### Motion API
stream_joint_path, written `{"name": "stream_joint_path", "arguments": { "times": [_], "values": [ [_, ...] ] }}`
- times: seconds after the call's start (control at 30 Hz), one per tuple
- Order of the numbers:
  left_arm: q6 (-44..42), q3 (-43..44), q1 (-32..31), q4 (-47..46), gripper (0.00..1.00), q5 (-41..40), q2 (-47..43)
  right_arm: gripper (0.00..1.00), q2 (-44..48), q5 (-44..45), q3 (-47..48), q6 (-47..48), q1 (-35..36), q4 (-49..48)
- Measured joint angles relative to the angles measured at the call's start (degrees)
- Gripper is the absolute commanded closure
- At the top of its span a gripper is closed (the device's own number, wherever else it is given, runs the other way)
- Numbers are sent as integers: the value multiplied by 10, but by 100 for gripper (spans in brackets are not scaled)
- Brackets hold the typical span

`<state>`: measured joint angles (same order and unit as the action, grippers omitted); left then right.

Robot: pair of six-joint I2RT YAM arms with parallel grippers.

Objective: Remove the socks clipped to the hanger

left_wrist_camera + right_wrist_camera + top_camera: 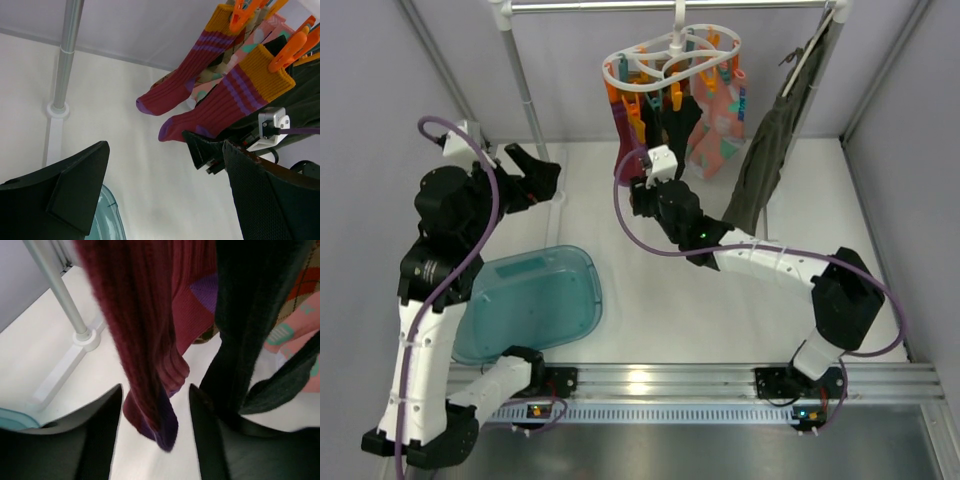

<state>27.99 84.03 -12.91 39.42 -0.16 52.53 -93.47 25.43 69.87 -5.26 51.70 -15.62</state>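
Observation:
The white oval hanger (660, 62) with orange and teal clips hangs from the top rail. Clipped to it are maroon socks (623, 118), a black sock (672, 115) and a pink patterned sock (715, 125). My right gripper (642, 168) reaches up under them. In the right wrist view its jaws (156, 390) stand either side of a maroon sock's purple toe (150, 410), with a gap on each side. The black sock (245, 330) hangs just right of it. My left gripper (542, 172) is open and empty, well left of the socks (225, 100).
A teal plastic tub (535, 300) lies on the table at the front left. A long olive garment (770, 160) hangs on a slim hanger right of the socks. The rack's left pole (525, 95) stands on a white foot (87, 337).

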Motion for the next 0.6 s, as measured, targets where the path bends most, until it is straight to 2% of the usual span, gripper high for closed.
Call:
{"name": "stream_joint_path", "arguments": {
  "times": [0.03,0.07,0.13,0.33,0.37,0.5,0.6],
  "values": [
    [0,12,0,0,1,4,13,60,-6,0,0,1,0,-9],
    [0,22,0,0,2,7,26,80,-13,0,0,3,0,-21],
    [1,45,0,2,2,12,47,91,-24,0,-1,3,0,-38],
    [-4,143,-22,1,2,6,112,100,-29,5,-30,-5,6,-105],
    [-10,160,-43,-2,2,-15,126,100,-29,6,-34,-6,9,-113],
    [-56,229,-197,-7,2,-133,199,100,-29,9,-39,-10,26,-125],
    [-87,260,-254,-8,4,-179,252,100,-29,8,-39,-14,33,-127]
  ]
}}
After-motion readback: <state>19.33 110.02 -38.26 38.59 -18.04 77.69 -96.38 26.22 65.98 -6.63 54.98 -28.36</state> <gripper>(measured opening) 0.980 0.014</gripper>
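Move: The left hand has the orange clip at the near maroon sock's cuff about 11 cm ahead, 15 cm to its right and some 4 cm higher. The far maroon sock's clip is about 15 cm ahead and 11 cm right of that hand, at a similar height. The right hand has the near sock's foot 2 cm ahead and 1 cm left, level with it; the black sock hangs roughly 4 cm ahead, 5 cm right and 5 cm higher. The right fingers, half open, shut fully on the foot of the near maroon sock and pinch it, the hand then easing about 3 cm to the left and slightly back. Open-fingered, the left hand first goes forward and up, then sweeps right towards the clip at that sock's cuff, about 12 cm across in all, rolling some 10 degrees so its left side rises and turning a little clockwise. ##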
